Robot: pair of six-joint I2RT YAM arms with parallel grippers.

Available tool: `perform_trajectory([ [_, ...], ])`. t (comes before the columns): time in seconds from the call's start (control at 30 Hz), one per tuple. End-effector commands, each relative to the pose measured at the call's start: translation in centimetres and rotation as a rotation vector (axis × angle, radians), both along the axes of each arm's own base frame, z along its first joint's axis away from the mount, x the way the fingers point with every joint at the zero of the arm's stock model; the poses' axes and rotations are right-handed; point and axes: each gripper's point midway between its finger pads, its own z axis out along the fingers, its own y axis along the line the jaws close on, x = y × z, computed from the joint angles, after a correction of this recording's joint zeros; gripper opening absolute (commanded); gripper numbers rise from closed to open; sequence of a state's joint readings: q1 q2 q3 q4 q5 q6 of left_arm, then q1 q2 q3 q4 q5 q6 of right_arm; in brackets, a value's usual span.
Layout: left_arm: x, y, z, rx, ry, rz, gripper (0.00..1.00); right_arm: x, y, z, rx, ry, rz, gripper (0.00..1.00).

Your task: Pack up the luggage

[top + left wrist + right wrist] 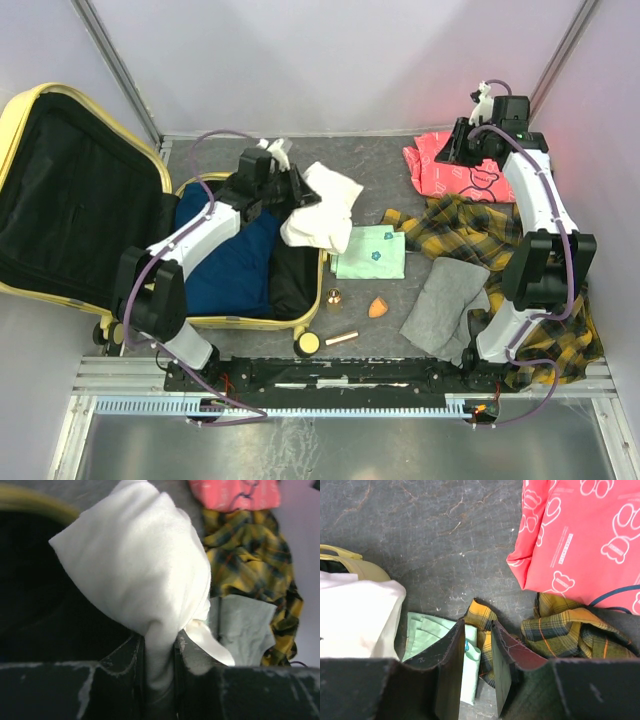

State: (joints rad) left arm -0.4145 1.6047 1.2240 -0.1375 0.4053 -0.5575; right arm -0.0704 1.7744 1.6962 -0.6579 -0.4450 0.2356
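The luggage (70, 190), a pale yellow hard-shell suitcase, lies open at the left, its black-lined lid up against the wall. A dark blue garment (235, 270) fills its base. My left gripper (298, 190) hovers over the suitcase's right rim, shut on a bunched white cloth (325, 212). In the left wrist view the white cloth (140, 565) runs down between the fingers of that gripper (160, 645). My right gripper (455, 150) is at the far right above a pink bear-print garment (580, 535). This gripper (479, 630) is open, with nothing between its fingers.
On the table lie a mint green folded cloth (370, 252), a yellow plaid shirt (470, 230) and a grey garment (445, 300). An orange sponge (377, 307), a small gold bottle (333, 298), a round compact (307, 343) and a gold tube (342, 338) sit near the front edge.
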Motion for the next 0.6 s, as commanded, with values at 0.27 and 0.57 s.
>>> perform_trajectory([
  [0.27, 2.9, 9.9, -4.8, 0.069, -0.067, 0.236, 0.03, -0.7, 0.0, 2.3, 0.000, -0.057, -0.008, 0.35],
  [0.57, 4.2, 13.8, -9.9, 0.203, 0.003, 0.442, 0.03, -1.0, -0.2, 2.4, -0.020, -0.062, -0.007, 0.36],
])
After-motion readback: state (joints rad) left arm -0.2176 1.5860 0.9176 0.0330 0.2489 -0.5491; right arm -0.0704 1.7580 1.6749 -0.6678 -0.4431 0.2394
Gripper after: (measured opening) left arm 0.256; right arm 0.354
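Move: The white garment, already held in the left fingers, hangs out to their right. Its place in the suitcase, the far right part, lies about 6 cm left of that hand, 3 cm back and 15 cm down. The suitcase's right rim is 3 cm right, 11 back and 8 down; the blue garment 23 left, 14 back; the green cloth 14 right, 13 back. From the right hand that place is some 36 cm left, 12 back and 18 down. The white garment, still pinched, is carried by the left hand about 11 cm left and lowered some 10 cm at the same time, from above the right rim down into the suitcase's far right part. It travels fastest at first, then slows, while the wrist turns some 20 degrees counter-clockwise; the fingers keep their hold. ##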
